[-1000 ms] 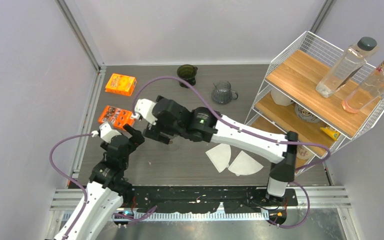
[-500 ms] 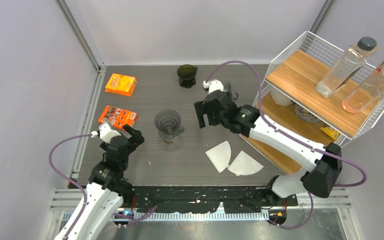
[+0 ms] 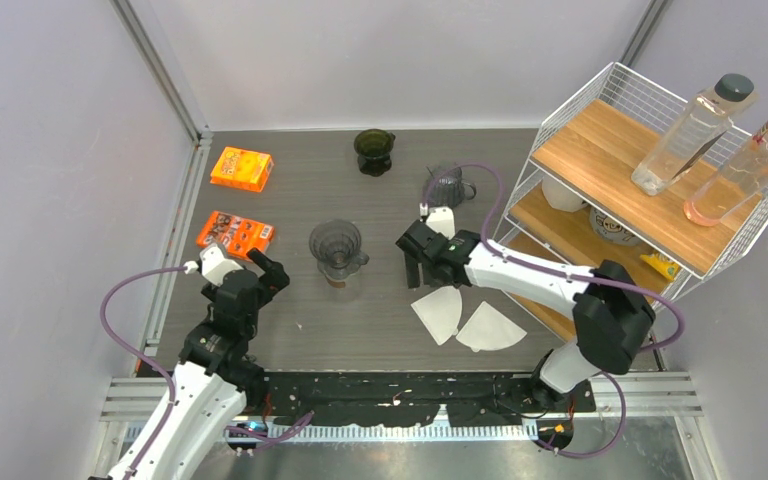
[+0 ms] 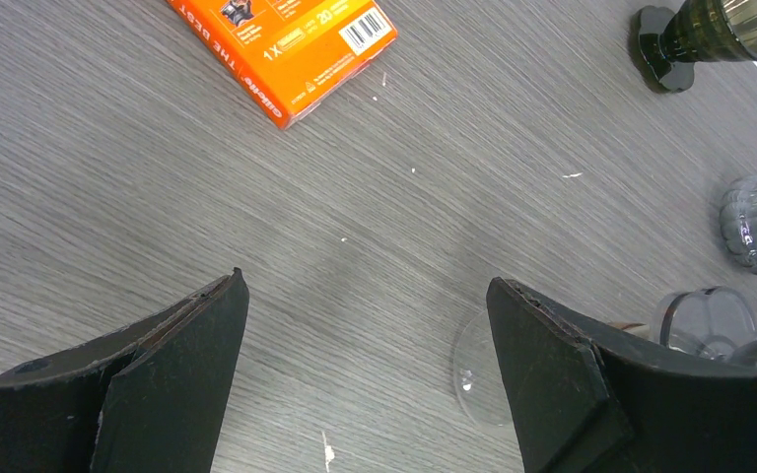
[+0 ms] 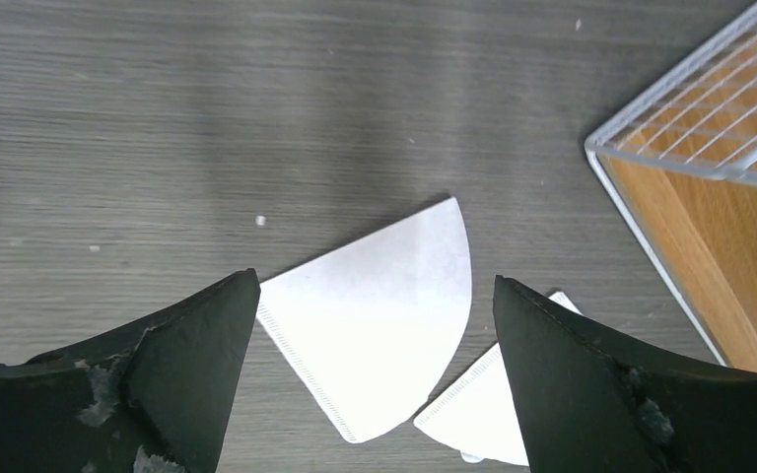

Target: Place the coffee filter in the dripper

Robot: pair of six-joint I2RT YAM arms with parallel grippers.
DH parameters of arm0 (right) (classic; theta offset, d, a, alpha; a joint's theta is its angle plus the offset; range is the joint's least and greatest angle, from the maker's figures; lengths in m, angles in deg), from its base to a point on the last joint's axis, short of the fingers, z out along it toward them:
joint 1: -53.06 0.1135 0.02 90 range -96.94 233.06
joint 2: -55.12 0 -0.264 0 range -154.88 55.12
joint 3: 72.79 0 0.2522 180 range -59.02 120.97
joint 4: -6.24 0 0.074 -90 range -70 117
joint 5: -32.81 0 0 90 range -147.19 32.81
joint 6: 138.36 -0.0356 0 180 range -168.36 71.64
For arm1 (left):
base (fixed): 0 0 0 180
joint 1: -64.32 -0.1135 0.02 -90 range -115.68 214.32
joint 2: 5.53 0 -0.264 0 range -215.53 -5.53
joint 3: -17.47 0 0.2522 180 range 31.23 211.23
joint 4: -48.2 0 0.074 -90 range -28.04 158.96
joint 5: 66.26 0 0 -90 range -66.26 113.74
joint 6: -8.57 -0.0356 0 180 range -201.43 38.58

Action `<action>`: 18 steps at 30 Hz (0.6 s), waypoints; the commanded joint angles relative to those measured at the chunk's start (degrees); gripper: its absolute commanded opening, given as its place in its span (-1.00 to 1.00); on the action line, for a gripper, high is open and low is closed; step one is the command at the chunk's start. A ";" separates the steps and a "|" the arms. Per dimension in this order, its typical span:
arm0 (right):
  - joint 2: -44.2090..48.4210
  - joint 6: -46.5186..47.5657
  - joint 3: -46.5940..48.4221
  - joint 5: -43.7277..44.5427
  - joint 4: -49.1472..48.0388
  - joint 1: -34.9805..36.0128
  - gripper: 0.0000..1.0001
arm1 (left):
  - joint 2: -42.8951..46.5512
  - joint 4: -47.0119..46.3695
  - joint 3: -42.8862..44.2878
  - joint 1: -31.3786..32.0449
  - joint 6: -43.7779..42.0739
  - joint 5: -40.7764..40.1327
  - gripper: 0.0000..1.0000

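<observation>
A clear plastic dripper (image 3: 338, 248) stands upright mid-table; its round base (image 4: 475, 372) shows beside my left gripper's right finger. Two flat white coffee filters lie on the table to its right, one (image 3: 440, 312) nearer the dripper and one (image 3: 490, 328) beside it. My right gripper (image 3: 418, 275) hovers open just above the nearer filter's upper left edge. In the right wrist view that filter (image 5: 384, 315) lies between the spread fingers of the gripper (image 5: 375, 279), untouched, with the other filter (image 5: 483, 414) lower right. My left gripper (image 3: 268, 268) (image 4: 365, 279) is open and empty, left of the dripper.
A dark green cup (image 3: 374, 150) and a glass pitcher (image 3: 447, 185) stand at the back. Two orange boxes (image 3: 241, 168) (image 3: 235, 233) lie at left. A wire rack (image 3: 620, 190) with wooden shelves and two bottles fills the right side, close to the filters.
My right arm has left the dripper standing mid-table, swung right toward the pitcher, then come back down over the filters. The left arm has not moved.
</observation>
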State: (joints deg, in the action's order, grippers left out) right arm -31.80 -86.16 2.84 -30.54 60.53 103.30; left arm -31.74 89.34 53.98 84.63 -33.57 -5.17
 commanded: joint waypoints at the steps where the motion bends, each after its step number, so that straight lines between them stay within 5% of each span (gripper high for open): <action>1: -2.73 -9.42 -0.70 4.12 4.65 0.17 0.92 | 0.75 -0.78 1.12 0.16 0.66 -0.91 0.98; 12: -2.15 -16.60 -7.38 0.68 2.93 0.12 1.00 | 1.09 -0.92 1.22 0.16 0.40 -0.02 0.98; 18: -1.89 -18.09 -10.68 -0.80 0.30 0.17 0.88 | 0.86 -1.49 1.11 0.16 0.18 0.84 0.98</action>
State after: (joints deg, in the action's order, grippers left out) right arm -35.43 -100.76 -6.84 -31.39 63.09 103.30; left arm -31.13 89.31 53.98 84.63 -33.61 -4.51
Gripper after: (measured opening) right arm 0.948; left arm 0.993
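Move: The nearer, left-hand coffee filter lies flat on the table about 5 cm back from the right hand, 2 cm to its right and some 9 cm below. The other filter is about 8 cm back and 11 cm right of the hand at that same depth; the dripper on its glass beaker stands level with it, roughly 16 cm left, and the glass jug about 17 cm ahead and 3 cm right. From the left hand the nearer filter is some 32 cm right and 3 cm back. The right hand sinks about 7 cm towards the nearer coffee filter, drawing back 4 to 5 cm and drifting about 4 cm to its right as it goes, the jaws wide open and holding nothing. On the way the wrist tips the fingers some 10 degrees more steeply down and turns roughly 10 degrees clockwise, bringing the left finger low over that filter and the right one over the neighbouring filter's near part, still descending at the end, with no contact to be seen. ##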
